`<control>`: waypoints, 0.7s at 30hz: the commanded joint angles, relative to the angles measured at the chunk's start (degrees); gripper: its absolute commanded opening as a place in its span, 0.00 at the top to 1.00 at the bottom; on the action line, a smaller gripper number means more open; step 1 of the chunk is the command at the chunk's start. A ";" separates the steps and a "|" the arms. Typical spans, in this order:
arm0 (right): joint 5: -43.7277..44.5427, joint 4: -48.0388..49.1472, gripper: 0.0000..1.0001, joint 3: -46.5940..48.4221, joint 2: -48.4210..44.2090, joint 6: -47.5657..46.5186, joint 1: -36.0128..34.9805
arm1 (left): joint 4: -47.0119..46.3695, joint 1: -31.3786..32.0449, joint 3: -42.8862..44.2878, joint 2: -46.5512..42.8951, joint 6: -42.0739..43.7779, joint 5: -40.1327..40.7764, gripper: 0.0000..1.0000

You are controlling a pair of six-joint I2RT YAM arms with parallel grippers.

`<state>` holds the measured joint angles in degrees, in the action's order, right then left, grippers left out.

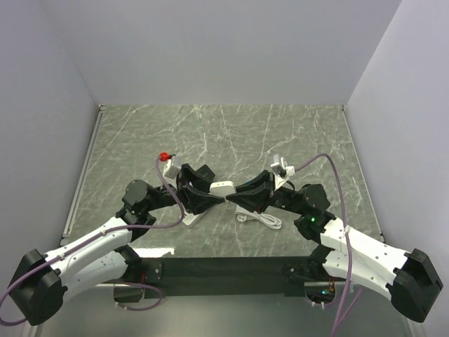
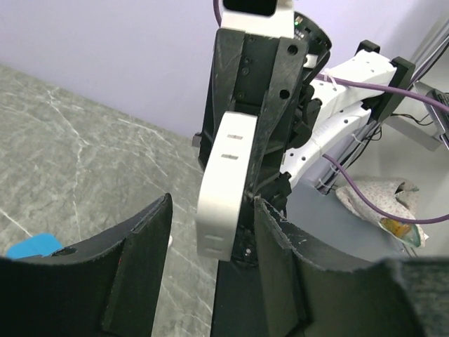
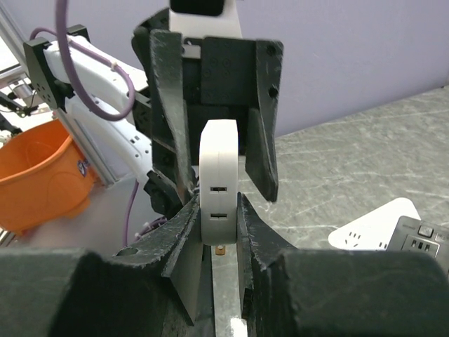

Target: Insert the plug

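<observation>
A white plug block (image 1: 223,187) with two slots in its face hangs above the table between both grippers. My right gripper (image 3: 219,205) is shut on its lower part (image 3: 219,175), with a brass prong showing just beneath. My left gripper (image 2: 212,203) is open. Its fingers (image 2: 140,260) stand on either side of the plug (image 2: 224,189), which sits nearer the right-hand finger, with a gap on the left. In the top view the left gripper (image 1: 208,194) and right gripper (image 1: 242,192) meet tip to tip. The white power strip (image 1: 191,218) lies under the left arm.
A white cable (image 1: 261,220) lies coiled on the marble table (image 1: 231,133) by the right arm. The power strip's end (image 3: 375,226) and a grey socket block (image 3: 421,242) show at the right of the right wrist view. Grey walls enclose three sides.
</observation>
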<state>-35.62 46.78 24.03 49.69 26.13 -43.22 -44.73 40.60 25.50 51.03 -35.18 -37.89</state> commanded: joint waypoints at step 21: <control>2.83 -4.15 0.85 0.67 0.33 -2.48 -0.28 | -4.76 0.45 -1.06 1.97 2.30 -3.68 0.99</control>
<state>-35.55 48.25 24.03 50.68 26.92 -43.07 -48.47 40.42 24.32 52.75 -35.35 -40.86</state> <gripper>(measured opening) 0.284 0.255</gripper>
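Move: The white plug, already gripped by the right hand, sits at the left hand's open fingertips, its middle only about 2 cm to that hand's right, straight ahead 0 cm and about level in height; from the right hand it lies about 2 cm to the left. Down on the table, nearly 30 cm below the left hand, the black cube is some 30 cm ahead and 5 cm left, the power strip about 17 cm ahead and 7 cm left, and the coiled cable about 13 cm ahead and 13 cm right. The left hand closes its fingers from roughly half open to about a quarter and pinches the left end of the white plug in mid-air, its hand point shifting less than 1 cm back and down with hardly any wrist turn. The right hand keeps its pinch on the plug's other end and presents it in place, rising about 1 cm and settling back to nearly the same height. ##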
